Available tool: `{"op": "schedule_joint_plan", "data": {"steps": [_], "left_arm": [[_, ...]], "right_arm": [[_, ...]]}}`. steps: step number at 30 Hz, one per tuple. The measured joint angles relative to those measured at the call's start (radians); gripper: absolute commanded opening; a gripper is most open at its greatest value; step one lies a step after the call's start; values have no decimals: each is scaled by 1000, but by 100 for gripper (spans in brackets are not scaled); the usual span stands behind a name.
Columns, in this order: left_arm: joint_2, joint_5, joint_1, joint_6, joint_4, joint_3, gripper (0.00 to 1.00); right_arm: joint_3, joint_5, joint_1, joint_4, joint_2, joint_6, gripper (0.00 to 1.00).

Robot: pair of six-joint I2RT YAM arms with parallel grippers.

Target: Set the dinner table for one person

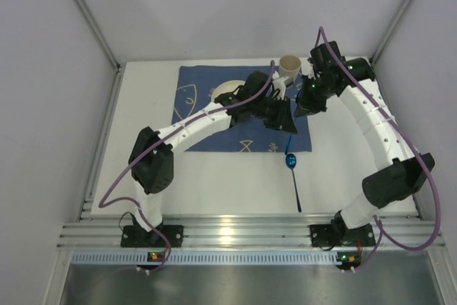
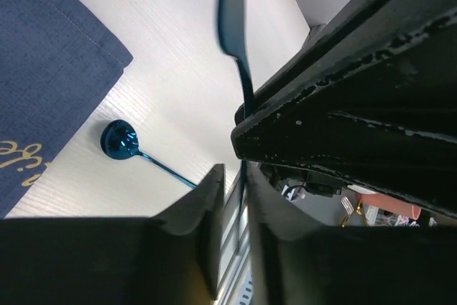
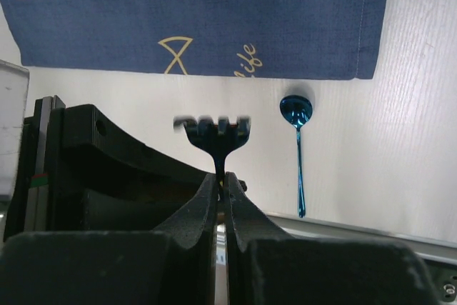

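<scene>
My right gripper (image 3: 223,183) is shut on the neck of a blue fork (image 3: 214,133), tines pointing away from it, above the white dinner table (image 1: 214,183). My left gripper (image 2: 235,176) meets it by the right edge of the blue cloth (image 1: 189,98). Its jaws stand either side of the fork's thin handle (image 2: 243,83). The handle lies against one finger (image 2: 268,198), and a narrow gap shows on the other side. In the top view the left gripper (image 1: 282,116) and right gripper (image 1: 303,105) nearly touch. A blue spoon (image 1: 290,163) lies on the table, just off the cloth's near right corner.
A white plate (image 1: 227,91) sits on the cloth, partly under the left arm. A beige cup (image 1: 289,66) stands at the cloth's far right corner, close behind both grippers. Grey walls close in the table's left, far and right sides.
</scene>
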Motion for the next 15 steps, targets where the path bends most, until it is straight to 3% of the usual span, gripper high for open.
{"op": "schedule_joint_plan", "data": {"steps": [2,4,5,6,7,8,11,15], "left_arm": [[6,-3,-1,-3,0,2,0],[8,-7,-3,3,2,9,0],[8,-14,-6,6,-1,13,0],[8,-18,-8,7,0,14,0],[8,-24,-8,9,-1,14,0],[8,-32,-8,11,-7,15,0],[3,-52,4,34,-57,10,0],[-34,-74,50,64,-77,-57,0]], "right_arm": [[0,-5,-4,0,0,0,0],[0,-6,-7,5,0,-2,0],[0,-8,-10,3,0,-3,5],[0,-9,-13,2,-2,-3,19],[0,-16,-17,3,-2,-2,40],[0,-24,-19,3,-2,0,68],[1,-22,-32,5,-2,-17,90],[16,-37,-51,2,-2,-34,96]]}}
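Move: The fork, still held by the right gripper, hangs across the left gripper's part-open fingers, its middle within 1 cm ahead of the left hand point; from the right hand point that middle is about 3 cm back, 1 cm left and 3 cm down. From the left hand, the spoon lies some 10 cm back, 2 cm right and 21 cm below, and the plate 19 cm ahead, 19 cm left and 20 cm below. The cup is about 22 cm straight ahead of the right hand, 19 cm down. Hold the left gripper almost still and shut its fingers on the fork's handle, pinching it while the right gripper still grips nearer the tines. Then open the right gripper wide to let go, easing it about 1 cm right, and draw the left hand away with the fork, about 4 cm left while sinking 2 to 3 cm and edging 2 cm forward. ##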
